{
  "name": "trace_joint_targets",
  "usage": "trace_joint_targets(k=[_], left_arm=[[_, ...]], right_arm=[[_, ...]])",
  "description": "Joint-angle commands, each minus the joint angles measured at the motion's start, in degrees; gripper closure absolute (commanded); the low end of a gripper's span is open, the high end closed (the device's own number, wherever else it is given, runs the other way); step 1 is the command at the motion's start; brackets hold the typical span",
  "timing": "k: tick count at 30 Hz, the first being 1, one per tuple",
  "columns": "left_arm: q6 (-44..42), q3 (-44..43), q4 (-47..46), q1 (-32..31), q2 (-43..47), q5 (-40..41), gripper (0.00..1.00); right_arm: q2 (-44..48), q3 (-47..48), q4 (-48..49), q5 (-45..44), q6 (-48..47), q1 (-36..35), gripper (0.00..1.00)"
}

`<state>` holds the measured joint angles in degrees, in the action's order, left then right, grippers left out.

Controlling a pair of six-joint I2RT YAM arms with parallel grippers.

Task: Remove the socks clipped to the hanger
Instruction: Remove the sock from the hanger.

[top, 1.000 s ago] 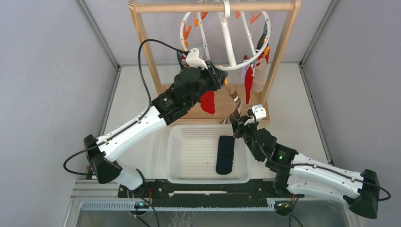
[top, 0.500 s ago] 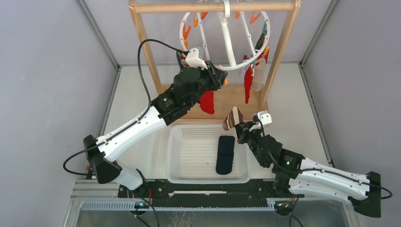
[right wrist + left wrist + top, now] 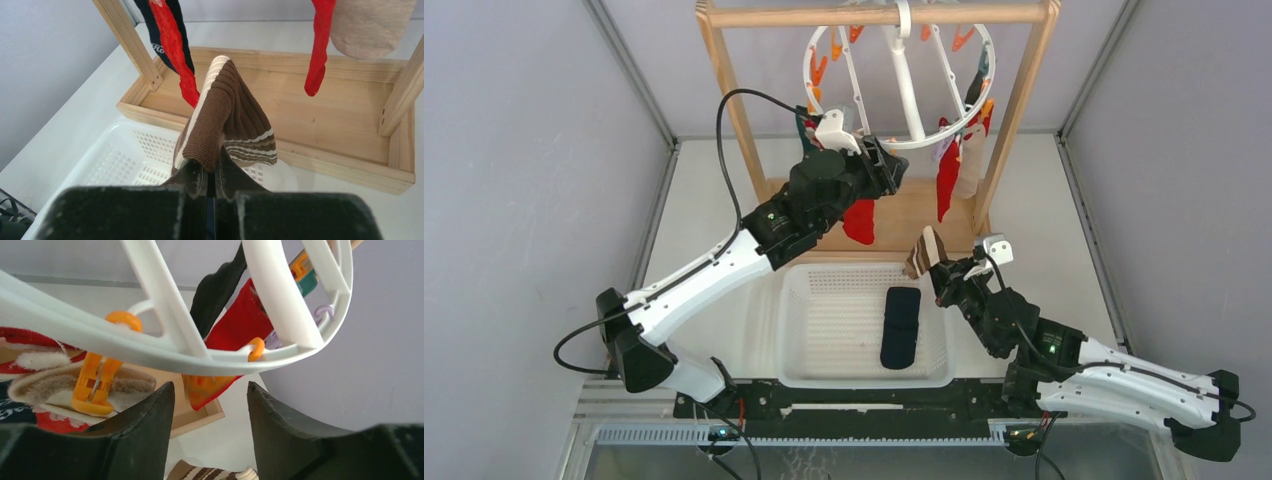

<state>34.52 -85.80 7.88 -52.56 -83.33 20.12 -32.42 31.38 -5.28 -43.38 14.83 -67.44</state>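
The white ring hanger (image 3: 916,143) hangs from the wooden rack, with several socks clipped to it. My left gripper (image 3: 890,170) is open just under the ring (image 3: 150,347). A blurred orange clip (image 3: 204,386) on a red sock (image 3: 240,325) sits just above the gap between its fingertips. My right gripper (image 3: 936,272) is shut on a brown-and-cream striped sock (image 3: 923,250), which stands up from the jaws (image 3: 227,110) over the basket's far right corner. Another red sock (image 3: 861,220) hangs by the left arm. A red sock (image 3: 947,180) and a cream one (image 3: 970,165) hang on the right.
A white mesh basket (image 3: 864,381) sits in front of the rack with a navy sock (image 3: 901,327) lying in it. The wooden rack's uprights (image 3: 724,90) and its base tray (image 3: 325,115) stand close behind both grippers. An orange clip (image 3: 95,385) grips a cream sock at left.
My left gripper has opened and shifted slightly right under the ring. My right arm pulled the striped sock away from the hanger, down toward the basket's far right corner.
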Motion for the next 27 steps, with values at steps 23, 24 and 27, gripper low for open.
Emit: trace_joint_targets(k=[23, 24, 27], left_arm=[[-3.8, 9.8, 2.5, -0.7, 9.7, -7.6, 0.00], [-4.0, 10.4, 2.7, -0.9, 10.6, -7.6, 0.00], [-4.3, 12.7, 3.2, -1.5, 13.8, -7.9, 0.00]], right_arm=[[-4.5, 14.2, -10.8, 4.6, -0.8, -9.9, 1.00], [-4.7, 14.3, -10.9, 5.0, -0.8, -10.1, 1.00], [-5.6, 14.4, -10.9, 7.1, -0.8, -10.6, 1.00]])
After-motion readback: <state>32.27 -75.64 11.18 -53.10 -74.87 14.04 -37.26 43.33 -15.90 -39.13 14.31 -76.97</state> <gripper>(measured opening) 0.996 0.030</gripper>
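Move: Just at the left hand's fingertips, perhaps 2 cm ahead and 1 cm above, is the empty orange clip on the hanger's near rim; the reindeer sock hangs about 3 cm ahead, 7 cm left and 5 cm below that hand. The right hand already holds the striped brown sock; the white basket's middle lies some 13 cm to its left, 2 cm ahead and 22 cm down, with the navy sock inside about 7 cm left and 1 cm ahead. Opening from about half to fully wide, the left hand sinks some 5 cm clear of the orange clip, then draws back about 4 cm and slightly left. Meanwhile the right hand, still pinching the striped sock in shut fingers, carries it back, left and up, about 4 cm each way, over the basket's right part, turning some 15 degrees counter-clockwise. ##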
